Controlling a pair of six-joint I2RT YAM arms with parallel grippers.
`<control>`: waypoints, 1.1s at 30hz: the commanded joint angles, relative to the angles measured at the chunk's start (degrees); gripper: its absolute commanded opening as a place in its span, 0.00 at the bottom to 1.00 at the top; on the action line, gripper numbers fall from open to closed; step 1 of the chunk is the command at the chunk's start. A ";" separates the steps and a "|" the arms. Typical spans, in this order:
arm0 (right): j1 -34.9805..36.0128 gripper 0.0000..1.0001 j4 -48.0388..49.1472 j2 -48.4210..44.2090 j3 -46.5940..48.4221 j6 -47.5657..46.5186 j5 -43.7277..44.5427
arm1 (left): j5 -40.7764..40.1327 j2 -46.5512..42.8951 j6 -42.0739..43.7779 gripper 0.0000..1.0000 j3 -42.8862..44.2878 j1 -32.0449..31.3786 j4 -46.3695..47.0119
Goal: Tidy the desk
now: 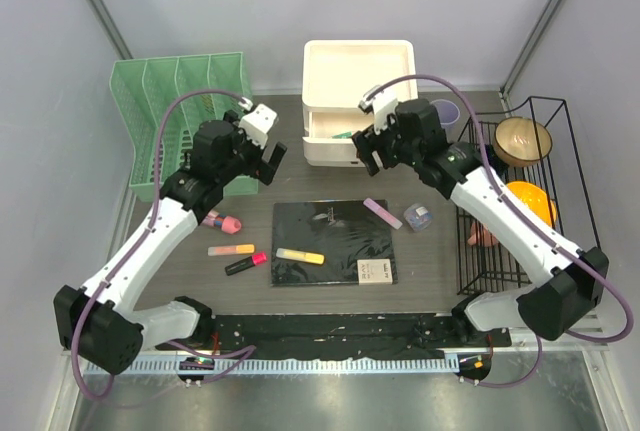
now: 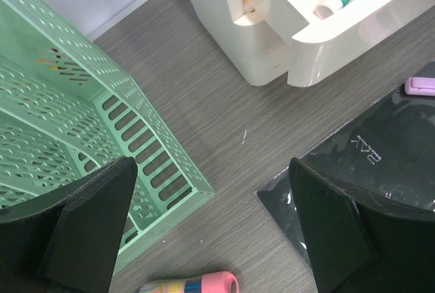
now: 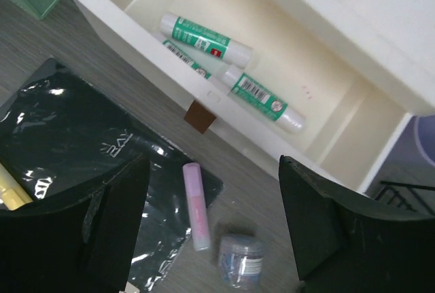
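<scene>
The desk (image 1: 320, 181) holds a black notebook (image 1: 335, 241) with a yellow highlighter (image 1: 300, 256) lying on it. A cream drawer box (image 1: 357, 81) stands behind it with its lower drawer (image 3: 170, 1) pulled out. Green-labelled glue sticks (image 3: 262, 96) lie inside. My right gripper (image 3: 212, 170) hovers open just in front of that drawer, nothing between its fingers. Below it lie a pink tube (image 3: 197, 204) and a small clear jar (image 3: 239, 255). My left gripper (image 2: 212, 170) hangs open and empty above bare wood, between the green file rack (image 2: 81, 102) and the notebook's corner (image 2: 380, 150).
A pink-capped pen (image 2: 197, 284), an orange highlighter (image 1: 231, 249) and a red marker (image 1: 245, 263) lie left of the notebook. A black wire rack (image 1: 520, 251) at the right holds a wooden bowl (image 1: 523, 139) and an orange bowl (image 1: 530, 201).
</scene>
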 commanded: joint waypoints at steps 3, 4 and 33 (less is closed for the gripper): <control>1.23 0.81 11.51 -2.04 -8.45 10.33 2.19 | -1.66 -2.49 -0.78 1.00 -2.60 0.37 4.43; 1.67 0.81 12.82 -1.87 -8.89 10.68 2.80 | -1.75 -2.58 -0.69 1.00 -2.95 0.45 4.43; 7.56 0.82 28.22 8.59 -6.17 18.85 21.79 | -2.72 -4.07 0.36 1.00 -8.49 1.24 6.71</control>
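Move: The open drawer's handle lies about 7 cm ahead of the right hand, 1 cm to its left and 12 cm below. The glue sticks inside are 10 cm ahead and 2 cm left, at similar depth. On the table some 25 cm down, the pink marker is 4 cm back and 5 cm right, the small jar 5 cm back and 13 cm right. From the left hand the handle is roughly 7 cm ahead, 17 cm right and 12 cm below. Right hand sinks about 6 cm, easing left and forward towards the drawer front, turning 15 degrees clockwise, fingers open. ##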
